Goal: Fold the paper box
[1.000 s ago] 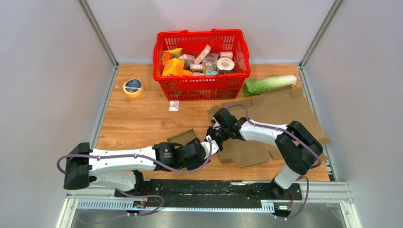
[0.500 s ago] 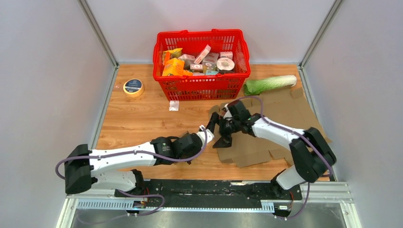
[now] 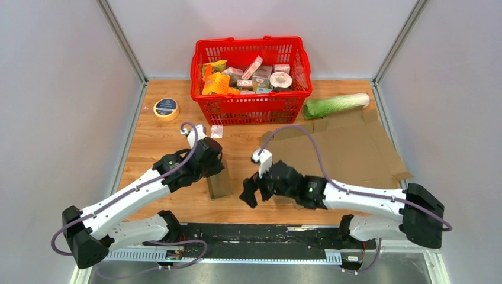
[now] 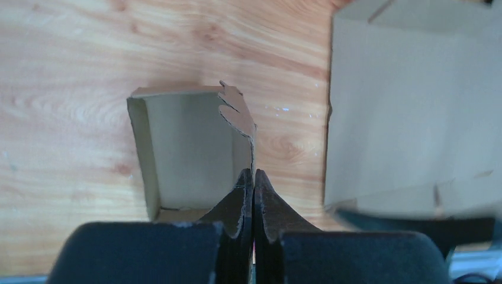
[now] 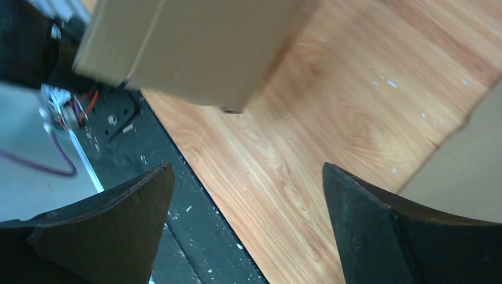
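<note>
The paper box (image 3: pixel 219 183) is a small brown cardboard carton held above the wooden table by my left gripper, its open top facing up. In the left wrist view I look down into the box (image 4: pixel 189 148). My left gripper (image 4: pixel 253 173) is shut on its right wall, just below a jagged flap. From above, the left gripper (image 3: pixel 216 170) sits on top of the box. My right gripper (image 3: pixel 250 192) stands open just right of the box, near the table's front edge. In the right wrist view the right gripper (image 5: pixel 248 177) holds nothing, and the box (image 5: pixel 189 47) lies beyond its fingertips.
A large flat cardboard sheet (image 3: pixel 349 148) covers the right half of the table. A red basket (image 3: pixel 251 109) full of groceries stands at the back, a napa cabbage (image 3: pixel 335 105) to its right, a tape roll (image 3: pixel 166 109) at back left. The black base rail (image 5: pixel 118 118) runs along the table's front edge.
My left gripper has shut on the box's wall and carried it left, holding it up off the table. The right gripper has let go, opened wide and risen a little.
</note>
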Robot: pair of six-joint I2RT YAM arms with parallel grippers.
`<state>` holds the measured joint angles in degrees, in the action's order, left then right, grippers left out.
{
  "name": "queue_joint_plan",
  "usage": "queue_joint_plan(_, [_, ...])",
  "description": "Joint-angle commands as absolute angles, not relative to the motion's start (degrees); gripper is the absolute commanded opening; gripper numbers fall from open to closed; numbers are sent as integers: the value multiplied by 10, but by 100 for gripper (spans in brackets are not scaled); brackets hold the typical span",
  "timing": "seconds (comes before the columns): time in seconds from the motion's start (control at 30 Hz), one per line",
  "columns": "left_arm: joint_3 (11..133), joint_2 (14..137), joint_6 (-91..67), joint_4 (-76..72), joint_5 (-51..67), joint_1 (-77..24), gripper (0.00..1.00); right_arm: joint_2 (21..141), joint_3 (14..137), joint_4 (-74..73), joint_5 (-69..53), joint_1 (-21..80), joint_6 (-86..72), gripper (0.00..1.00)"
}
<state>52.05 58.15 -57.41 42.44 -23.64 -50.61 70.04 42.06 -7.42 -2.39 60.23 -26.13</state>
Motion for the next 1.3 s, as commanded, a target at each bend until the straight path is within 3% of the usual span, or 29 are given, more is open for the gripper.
queue_joint_plan(0.0, [534,566,-801,505,-255,-471,0,640,338,100,199,690,-127,100])
queue_joint_plan(0.07, [549,579,-845,522,-227,-452,0,632,297,197,164,697,-92,100])
queue_joint_plan(0.17, [589,613,-882,598,-227,-446,0,655,305,214,140,707,-55,100])
queue_joint_plan(0.33, [566,613,-840,501,-145,-428,0,691,348,177,40,708,13,95])
queue_joint_plan(0.53, [540,597,-896,523,-127,-423,0,686,364,156,54,708,27,95])
queue_joint_plan(0.73, [540,616,-896,526,-99,-408,0,713,385,144,-21,708,61,95])
queue_joint_plan(0.8, [534,621,-883,500,-98,-407,0,718,384,149,18,708,64,95])
queue_joint_plan(0.9, [527,609,-866,485,-128,-405,24,707,359,166,54,700,33,95])
queue_joint_plan(0.93, [523,605,-852,482,-141,-406,38,700,346,177,52,698,25,95])
queue_joint_plan(1.03, [505,584,-810,444,-148,-405,60,679,311,193,59,699,4,95])
queue_joint_plan(1.23, [467,488,-625,420,-183,-406,70,629,300,138,113,698,-113,96])
queue_joint_plan(1.27, [441,438,-582,351,-172,-406,70,622,306,120,128,698,-135,96])
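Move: The left hand has the small paper box pinched by its tall right-hand wall; the box's middle lies about 4 cm back, 2 cm left and 9 cm below that hand. The white packet lies roughly 12 cm ahead and 2 cm left of the left hand, and the big cardboard sheet's middle is 38 cm right, 3 cm ahead, both some 14 cm below. From the open right hand, the box's middle is about 10 cm left, 2 cm ahead and 5 cm below. Still gripping the tall wall, the left hand swings about 3 cm left and comes partly back while turning some 25 degrees counter-clockwise and sinking 2 cm to set the paper box down, then its fingers open wide, let go of the wall and start up and to the left. The right hand, wide open throughout, draws back about 2.5 cm, eases some 3 cm left towards the box's near right corner and slightly up as its wrist rolls about 30 degrees, then goes back right about 3 cm and down 2 cm. ##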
